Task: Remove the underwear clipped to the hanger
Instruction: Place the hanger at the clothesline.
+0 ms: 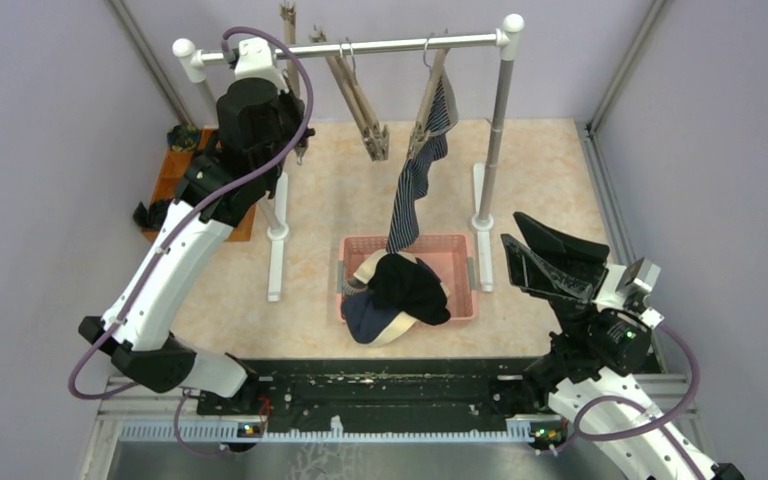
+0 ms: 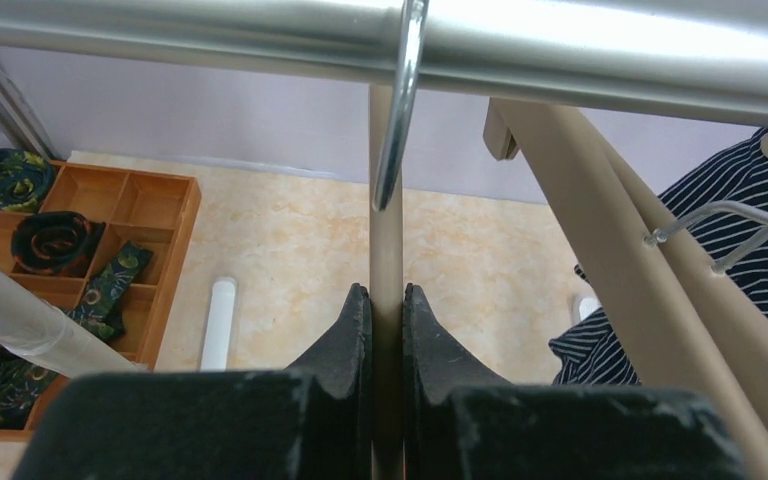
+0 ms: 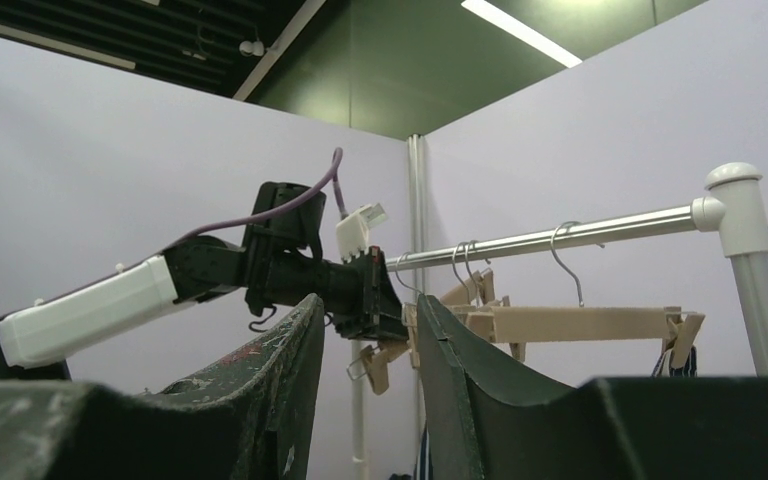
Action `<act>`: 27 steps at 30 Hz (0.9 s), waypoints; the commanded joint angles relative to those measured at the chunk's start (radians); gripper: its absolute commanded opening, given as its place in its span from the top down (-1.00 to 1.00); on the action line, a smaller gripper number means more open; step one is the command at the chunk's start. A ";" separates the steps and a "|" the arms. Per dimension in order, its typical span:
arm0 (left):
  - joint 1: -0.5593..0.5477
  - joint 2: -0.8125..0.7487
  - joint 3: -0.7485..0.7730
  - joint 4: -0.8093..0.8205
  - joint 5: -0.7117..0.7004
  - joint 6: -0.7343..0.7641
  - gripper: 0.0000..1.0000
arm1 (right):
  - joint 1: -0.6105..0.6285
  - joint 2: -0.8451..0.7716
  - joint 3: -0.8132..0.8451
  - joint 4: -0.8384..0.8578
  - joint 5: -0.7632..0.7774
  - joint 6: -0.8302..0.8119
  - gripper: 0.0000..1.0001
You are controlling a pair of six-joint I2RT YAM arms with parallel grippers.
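The navy white-striped underwear [image 1: 418,170] hangs from the right beige clip hanger [image 1: 430,105] on the rail, its lower end trailing into the pink basket [image 1: 460,245]. It also shows at the right edge of the left wrist view [image 2: 760,230]. The black underwear [image 1: 407,285], the plain navy one [image 1: 365,315] and a pale one [image 1: 372,265] lie heaped in the basket. My left gripper [image 2: 387,295] is up at the rail, shut on the beige bar of the leftmost hanger [image 2: 387,220]. My right gripper [image 1: 525,255] is open and empty to the right of the basket, pointing up [image 3: 368,305].
The silver rail [image 1: 360,46] stands on two white posts, the right post [image 1: 497,130] near my right gripper. Two empty beige hangers [image 1: 360,105] hang mid-rail. An orange wooden tray [image 1: 172,175] with dark rolled bundles sits at the far left, also in the left wrist view [image 2: 175,215].
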 commanded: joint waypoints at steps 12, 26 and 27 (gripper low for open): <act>0.037 0.021 0.026 -0.062 0.080 0.024 0.97 | -0.004 0.022 0.000 0.021 0.002 -0.005 0.21; 0.037 -0.095 -0.098 0.008 0.154 0.023 -0.32 | -0.004 0.069 0.010 0.036 -0.024 0.004 0.24; 0.037 -0.108 -0.113 0.011 0.153 0.021 -0.35 | -0.005 0.073 0.011 0.038 -0.030 0.006 0.24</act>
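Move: The left hand already grips the hanger's bar just behind the hook, with the clothesline rod about 6 cm above the fingers and 1 cm ahead. The two empty hangers hang level with this hand, some 8 cm to its right; the hanger with the striped underwear is about 17 cm to its right, 1 cm ahead and at the same height. From the empty right hand, the rod where this hanger goes lies roughly 24 cm ahead, 28 cm to the left and 5 cm up. Hold the left gripper nearly still under the clothesline, the hook already over the rod, then open the fingers from almost shut to about two-thirds and sink the hand some 2.5 cm, turning it about 5 degrees clockwise, so the pads come free of the bar while still straddling it. Meanwhile ease the empty right hand about 2 cm forward, left and slightly down. ##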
